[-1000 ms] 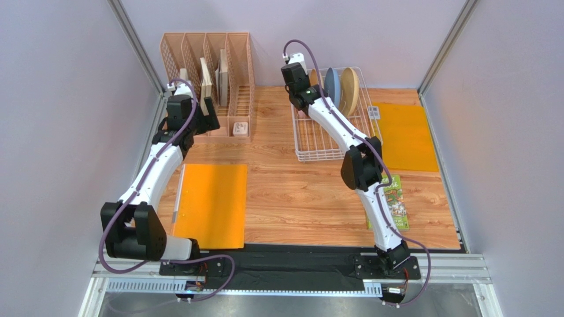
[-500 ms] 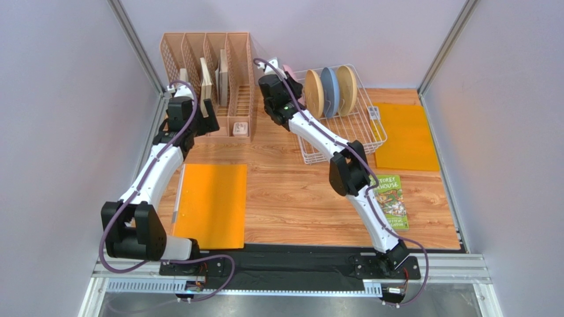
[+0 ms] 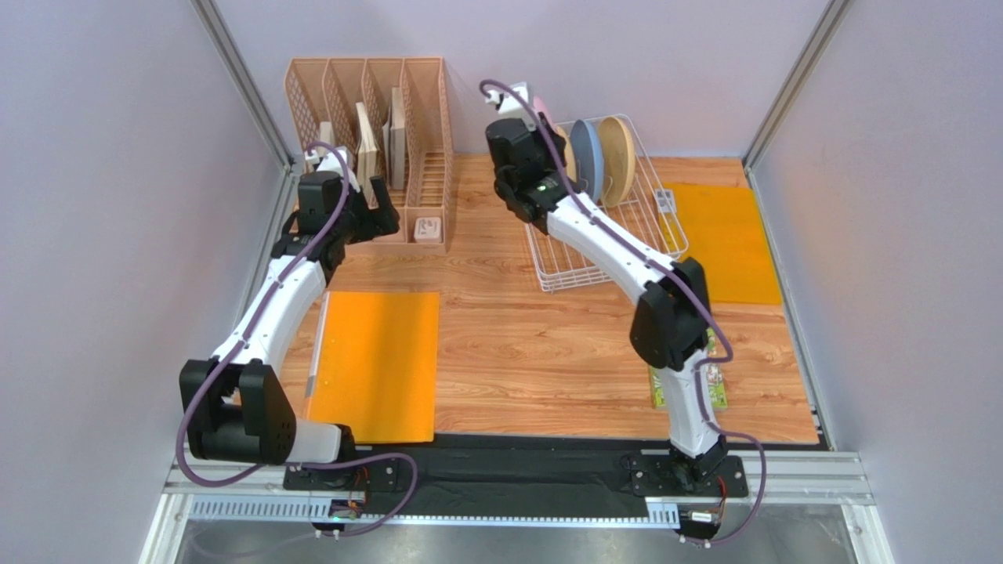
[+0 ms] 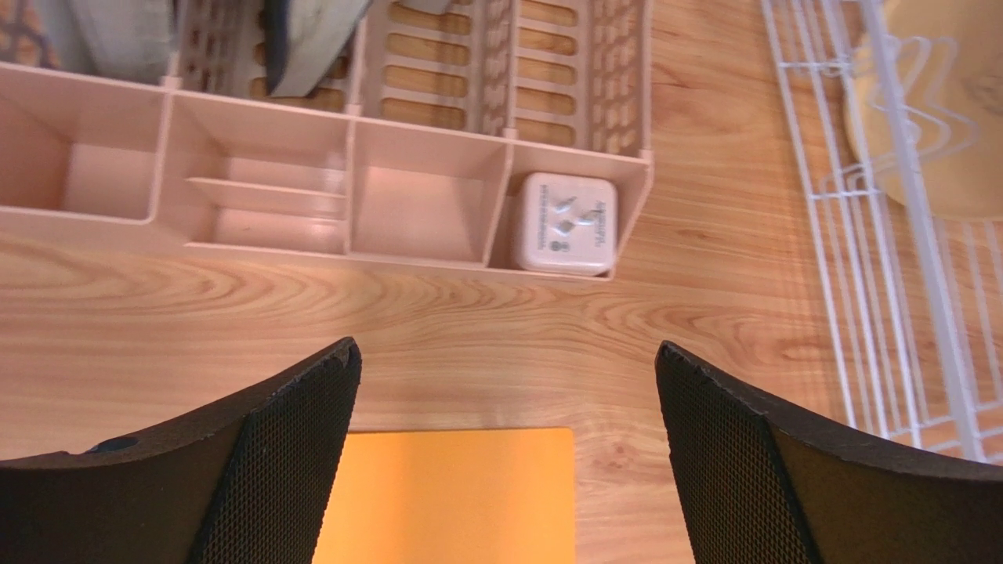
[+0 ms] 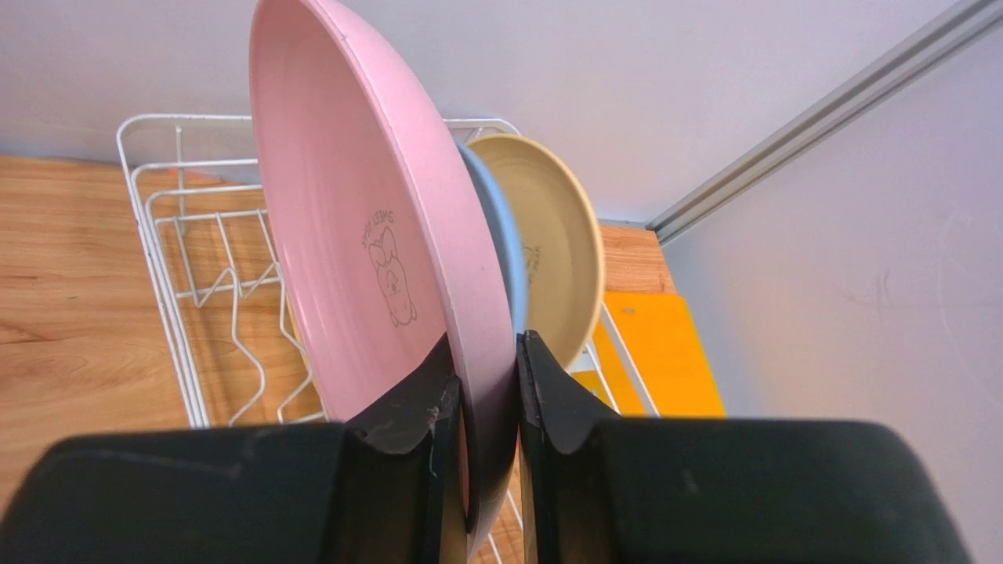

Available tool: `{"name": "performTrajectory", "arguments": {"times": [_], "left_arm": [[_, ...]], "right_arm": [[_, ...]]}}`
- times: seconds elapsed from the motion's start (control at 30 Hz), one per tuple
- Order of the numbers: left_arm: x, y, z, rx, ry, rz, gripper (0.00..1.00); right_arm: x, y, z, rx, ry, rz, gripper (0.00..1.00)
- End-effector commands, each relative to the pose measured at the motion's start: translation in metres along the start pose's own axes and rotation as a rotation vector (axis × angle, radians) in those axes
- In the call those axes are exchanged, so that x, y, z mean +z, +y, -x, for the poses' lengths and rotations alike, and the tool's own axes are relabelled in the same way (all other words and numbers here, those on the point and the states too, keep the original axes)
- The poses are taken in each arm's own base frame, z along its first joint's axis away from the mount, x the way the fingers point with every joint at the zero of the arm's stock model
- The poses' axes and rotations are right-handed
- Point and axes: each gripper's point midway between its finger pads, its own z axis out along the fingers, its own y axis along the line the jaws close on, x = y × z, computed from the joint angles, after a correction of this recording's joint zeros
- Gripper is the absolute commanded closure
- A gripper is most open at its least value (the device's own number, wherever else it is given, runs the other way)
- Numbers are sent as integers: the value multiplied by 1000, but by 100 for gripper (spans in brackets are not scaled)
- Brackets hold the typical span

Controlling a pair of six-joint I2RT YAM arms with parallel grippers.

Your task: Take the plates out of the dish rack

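My right gripper [image 5: 485,347] is shut on the rim of the pink plate [image 5: 353,223], which it holds upright on edge over the left end of the white wire dish rack [image 5: 177,253]. Behind it in the rack stand a blue plate [image 5: 504,247] and a yellowish-tan plate [image 5: 556,253]. From above, the right gripper [image 3: 532,123] is at the dish rack's [image 3: 589,253] back left corner, beside the blue plate [image 3: 589,159] and tan plate [image 3: 619,153]. My left gripper [image 4: 506,353] is open and holds nothing. It hovers over bare wood in front of the peach organizer.
The peach slotted organizer [image 3: 377,129] with beige boards stands at the back left, a small white box [image 4: 565,223] in its front tray. Orange mats lie at the front left [image 3: 374,364] and back right [image 3: 718,241]. A green book [image 3: 704,367] lies by the right arm.
The right arm pulled the pink plate left out of the row, then swung back right towards the rack's back left corner. The rack shifted slightly. The left arm barely moved.
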Motion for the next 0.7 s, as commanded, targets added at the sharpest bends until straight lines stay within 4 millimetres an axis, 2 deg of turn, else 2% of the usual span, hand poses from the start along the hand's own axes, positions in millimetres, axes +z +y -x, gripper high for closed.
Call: {"name": "performTrajectory", "arguments": {"times": [0.0, 0.03, 0.07, 0.1, 0.13, 0.17, 0.23, 0.3, 0.33, 0.37, 0.4, 0.43, 0.47, 0.5, 0.53, 0.57, 0.6, 0.63, 0.67], "left_arm": [[-17, -43, 14, -48, -53, -225, 0], [-20, -49, 13, -55, -52, -257, 0], [-23, -56, 13, -62, -58, -294, 1], [-26, -64, 9, -70, -52, -349, 1], [-28, -71, 8, -89, -49, -372, 2], [-32, -76, 8, -91, -53, -393, 2], [-38, -93, 3, -100, -47, -467, 2], [-42, -105, 3, -102, -62, -522, 2], [-45, -114, -1, -101, -59, -547, 2], [-45, -118, -5, -113, -52, -559, 2], [-47, -123, -3, -114, -68, -575, 2], [-49, -132, -7, -112, -66, -598, 3], [-50, -137, -8, -124, -73, -615, 3], [-51, -141, -9, -127, -76, -628, 3], [-53, -147, -12, -130, -74, -646, 3], [-52, -151, -15, -144, -73, -659, 3], [-51, -152, -17, -150, -72, -660, 3], [-51, -156, -19, -156, -69, -668, 3], [-50, -158, -21, -167, -75, -677, 3]], "right_arm": [[-39, -59, 30, 180, -14, 73, 100], [-44, -50, 21, 161, 4, 145, 100], [-55, -64, 26, 201, -3, 172, 100], [-61, -63, 16, 212, 28, 217, 99], [-72, -54, 16, 230, 32, 322, 98], [-84, -61, 11, 264, 45, 364, 98], [-103, -54, 3, 320, 79, 507, 96], [-116, -61, -9, 365, 110, 592, 94], [-129, -49, -11, 409, 136, 702, 93], [-137, -52, -10, 445, 141, 750, 93], [-137, -49, -21, 464, 172, 778, 93], [-148, -40, -21, 501, 197, 865, 93], [-152, -41, -16, 526, 185, 896, 93], [-150, -38, -26, 532, 206, 902, 93], [-161, -32, -24, 560, 218, 984, 93], [-163, -32, -19, 587, 202, 1015, 93], [-160, -32, -23, 614, 219, 1029, 94], [-169, -28, -21, 647, 238, 1095, 94], [-168, -29, -15, 681, 219, 1121, 94]]}}
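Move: The pink plate, already held by the rim in the right hand, has its middle about 7 cm ahead of that hand, a touch lower; the left gripper it is brought to lies some 32 cm left, 11 cm back and 8 cm lower. In the rack the blue plate stands about 6 cm ahead of the right hand, 6 cm right and 17 cm below. From the left hand the pink plate is some 18 cm ahead, 32 cm right, 7 cm up. The pink plate, still pinched by its rim, is carried about 15 cm back by the right hand, over a hump that rises some 6 cm and then sinks 8 cm, while the wrist rolls the hand's left side up and turns counter-clockwise. The left hand comes to meet it, some 14 cm right and 5 cm back, rolling its left side down and turning clockwise, fingers staying wide open. ##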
